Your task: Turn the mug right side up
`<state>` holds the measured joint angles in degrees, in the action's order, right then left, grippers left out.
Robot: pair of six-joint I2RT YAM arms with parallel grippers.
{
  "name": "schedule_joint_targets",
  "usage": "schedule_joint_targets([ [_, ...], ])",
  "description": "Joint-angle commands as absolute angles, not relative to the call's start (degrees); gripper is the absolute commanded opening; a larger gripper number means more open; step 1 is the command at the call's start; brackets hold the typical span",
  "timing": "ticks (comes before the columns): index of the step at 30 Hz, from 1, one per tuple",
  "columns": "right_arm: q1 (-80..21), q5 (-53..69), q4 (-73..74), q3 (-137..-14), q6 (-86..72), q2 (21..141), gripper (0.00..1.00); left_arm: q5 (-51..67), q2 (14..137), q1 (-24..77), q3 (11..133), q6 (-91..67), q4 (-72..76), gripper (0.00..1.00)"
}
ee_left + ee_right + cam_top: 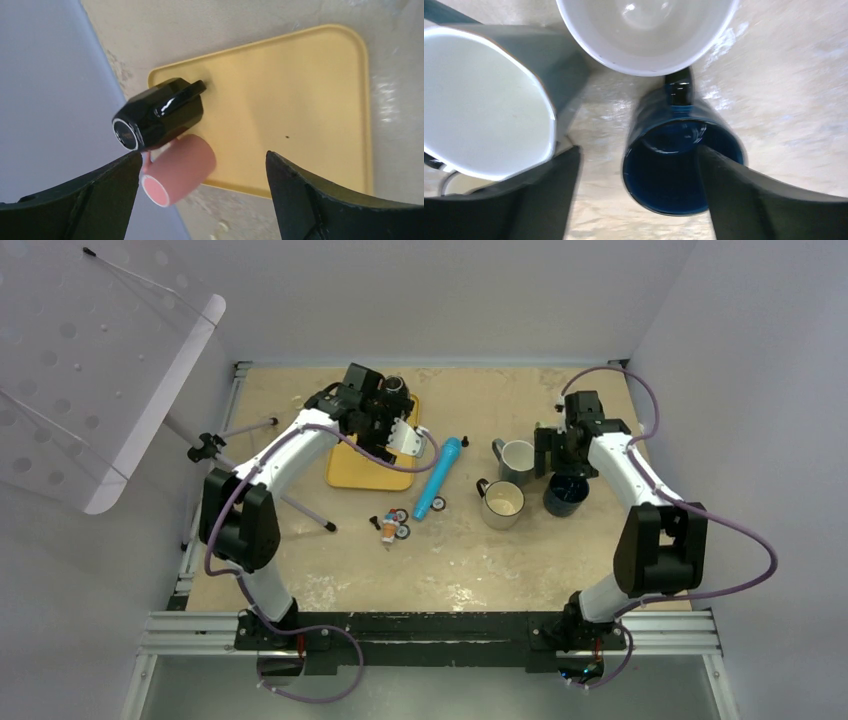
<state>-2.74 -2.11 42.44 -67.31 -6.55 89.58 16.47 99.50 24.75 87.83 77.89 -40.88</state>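
Note:
A dark blue mug (pixel 664 172) stands mouth up on the table, also visible in the top view (pixel 565 496). My right gripper (pixel 636 152) hangs open over it. One finger is outside the mug's wall and the other is across its mouth, and neither pinches it. On the far corner of the yellow tray (pixel 300 100) a black mug (pixel 160 115) stands bottom up. A pink mug (pixel 177 172) stands bottom up beside it at the tray's edge. My left gripper (pixel 202 160) is open above the tray, apart from both mugs.
A grey mug (pixel 516 459) and a cream mug (pixel 502 504) stand upright close to the left of the blue one. A blue cylinder (pixel 438 477) and small toy parts (pixel 394 525) lie mid-table. A tripod leg (pixel 300 508) crosses the left side.

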Motion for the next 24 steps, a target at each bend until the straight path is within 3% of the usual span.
schedule_joint_targets([
  [1, -2.4, -8.6, 41.6, -70.1, -7.3, 82.5, 0.98, 14.0, 104.4, 24.6, 85.8, 105.1, -30.7, 0.97],
  [9, -2.5, -16.6, 37.4, -68.8, -8.6, 73.3, 0.98, 12.3, 120.2, 24.6, 104.8, 109.8, -32.0, 0.87],
  [12, -2.5, -15.9, 36.9, -68.8, -8.5, 71.2, 0.98, 10.2, 124.4, 24.9, 107.1, 113.9, -31.7, 0.77],
  [20, -2.5, -11.2, 34.6, -68.7, -7.9, 68.5, 0.98, 4.4, 129.6, 25.0, 108.1, 118.9, -35.4, 0.7],
  [24, -2.5, -8.5, 34.3, -68.5, -7.5, 69.3, 0.98, 3.1, 131.9, 25.0, 107.7, 120.9, -29.2, 0.52],
])
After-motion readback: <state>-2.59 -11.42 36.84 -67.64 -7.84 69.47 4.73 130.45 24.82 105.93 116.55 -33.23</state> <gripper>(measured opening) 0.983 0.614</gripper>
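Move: The upside-down black mug stands about 16 cm ahead of the open left hand, 4 cm right and 12 cm below. Level with that mug, the pink mug sits 9 cm to its left; the yellow tray's middle is 9 cm nearer and 6 cm left of it. From the right hand the black mug lies some 21 cm ahead, 38 cm left and 4 cm lower; the released navy mug is about 3 cm back, 3 cm right and 6 cm below. Closing from wide to a bit over half open, the left fingers come to either side of the black mug's handle; whether they touch can't be seen. That hand goes forward about 13 cm and down 11 cm, turning clockwise as its left side rises. The right hand opens fully and climbs some 13 cm away from the navy mug, drifting right and swinging its fingertips forward. ##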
